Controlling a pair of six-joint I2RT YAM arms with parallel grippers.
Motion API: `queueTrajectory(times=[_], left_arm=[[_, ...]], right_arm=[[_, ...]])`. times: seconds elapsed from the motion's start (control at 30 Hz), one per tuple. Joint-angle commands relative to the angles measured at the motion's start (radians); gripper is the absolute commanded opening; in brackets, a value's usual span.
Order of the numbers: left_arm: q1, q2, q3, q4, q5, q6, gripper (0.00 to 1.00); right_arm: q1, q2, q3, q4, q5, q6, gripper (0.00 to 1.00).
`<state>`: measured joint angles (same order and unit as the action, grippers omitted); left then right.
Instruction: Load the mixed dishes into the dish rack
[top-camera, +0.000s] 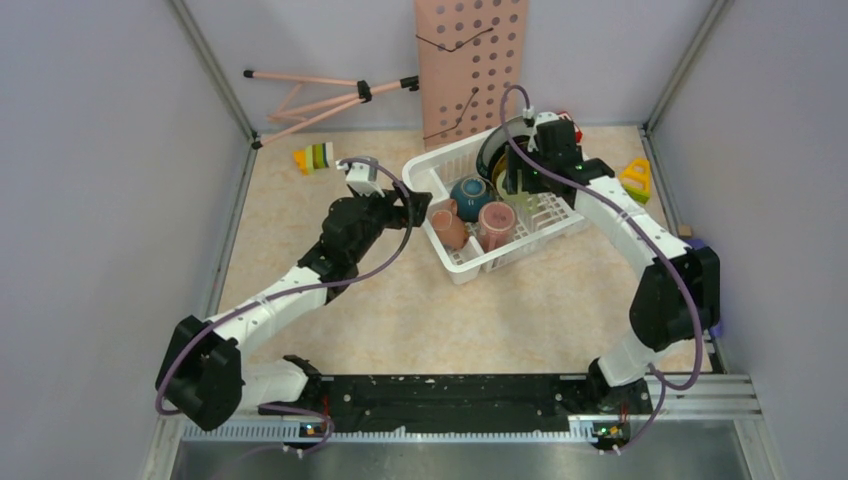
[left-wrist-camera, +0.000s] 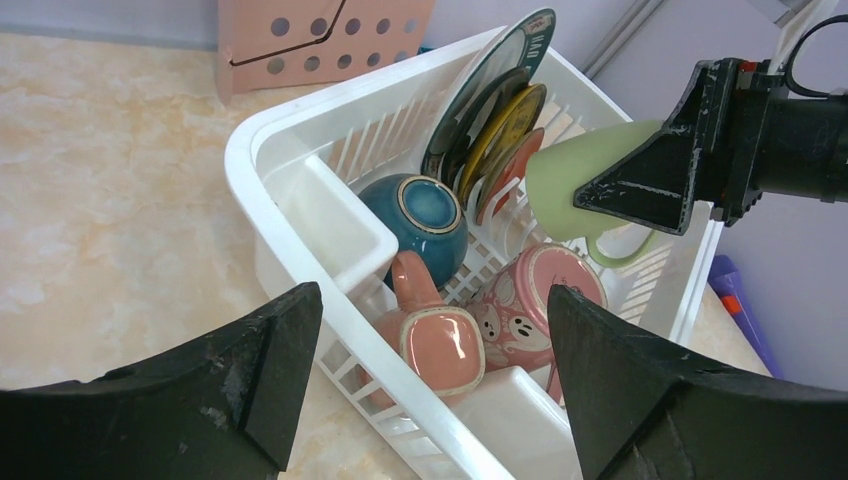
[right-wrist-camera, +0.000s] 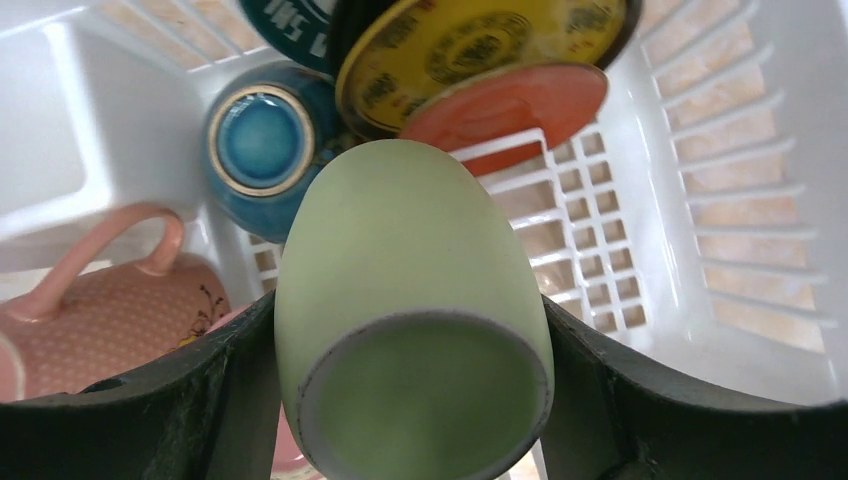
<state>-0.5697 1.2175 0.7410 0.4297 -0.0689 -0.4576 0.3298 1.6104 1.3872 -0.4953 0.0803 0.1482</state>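
The white dish rack (top-camera: 522, 250) stands mid-table. In it are the teal bowl (left-wrist-camera: 420, 220), two pinkish cups (left-wrist-camera: 445, 340) (left-wrist-camera: 530, 300) and upright plates: the white plate with dark rim (left-wrist-camera: 500, 70), a yellowish one (right-wrist-camera: 480, 50) and a red one (right-wrist-camera: 510, 105). My right gripper (right-wrist-camera: 410, 400) is shut on the light green mug (right-wrist-camera: 410, 260), held base toward the wrist camera above the rack's floor, beside the plates. My left gripper (left-wrist-camera: 430, 370) hangs open at the rack's left side. The rim (left-wrist-camera: 330, 97) runs below its fingers, which do not touch it.
A pink perforated board (top-camera: 470, 60) leans on the back wall behind the rack. A pink tripod (top-camera: 320, 95) lies at the back left. Toy blocks sit at the left (top-camera: 315, 157) and at the right (top-camera: 637, 178). Grey walls close in both sides.
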Motion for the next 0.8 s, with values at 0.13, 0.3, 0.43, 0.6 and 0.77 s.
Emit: queueTrajectory(times=[0.13,0.3,0.43,0.6,0.77], left_arm=[[0.01,-0.011,0.001,0.017,0.003,-0.042,0.88],[0.01,-0.018,-0.021,0.043,0.011,-0.056,0.88],[0.012,-0.022,-0.015,0.025,0.011,-0.046,0.88],[0.012,-0.023,-0.014,0.015,0.014,-0.045,0.88],[0.012,-0.014,-0.011,0.008,0.011,-0.049,0.88]], right_arm=[[0.044,0.014,-0.005,0.137,-0.032,-0.075,0.0],[0.045,0.079,0.001,0.119,-0.051,-0.068,0.0],[0.048,0.127,0.024,0.068,-0.052,-0.061,0.0],[0.051,0.157,0.015,0.055,-0.038,-0.052,0.04],[0.055,0.193,0.035,0.028,-0.039,-0.041,0.09]])
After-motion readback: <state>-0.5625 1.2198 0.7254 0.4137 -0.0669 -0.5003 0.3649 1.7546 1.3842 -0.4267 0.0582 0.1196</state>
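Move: The right hand already holds the green mug over the rack; the gap meant for it lies about 6 cm below, 2 cm to the left and 1 cm ahead. From this hand, the blue bowl is some 8 cm left and 2 cm back, the upturned pink mug about 2 cm left and 8 cm back, and the standing orange dish roughly 4 cm ahead and 3 cm right, all 6 to 8 cm lower. From the left hand the gap is about 17 cm right, 5 cm ahead and 13 cm below. The right hand, its grip on the green mug's body unchanged, first shifts about 2 cm left at nearly the same height, then lowers the mug some 5 cm while easing only slightly forward. The mug goes down between the blue bowl, the pink mug and the standing orange dish, the wrist turning just about 5 degrees counter-clockwise, and the hand then stops there with the fingers still closed around it. ##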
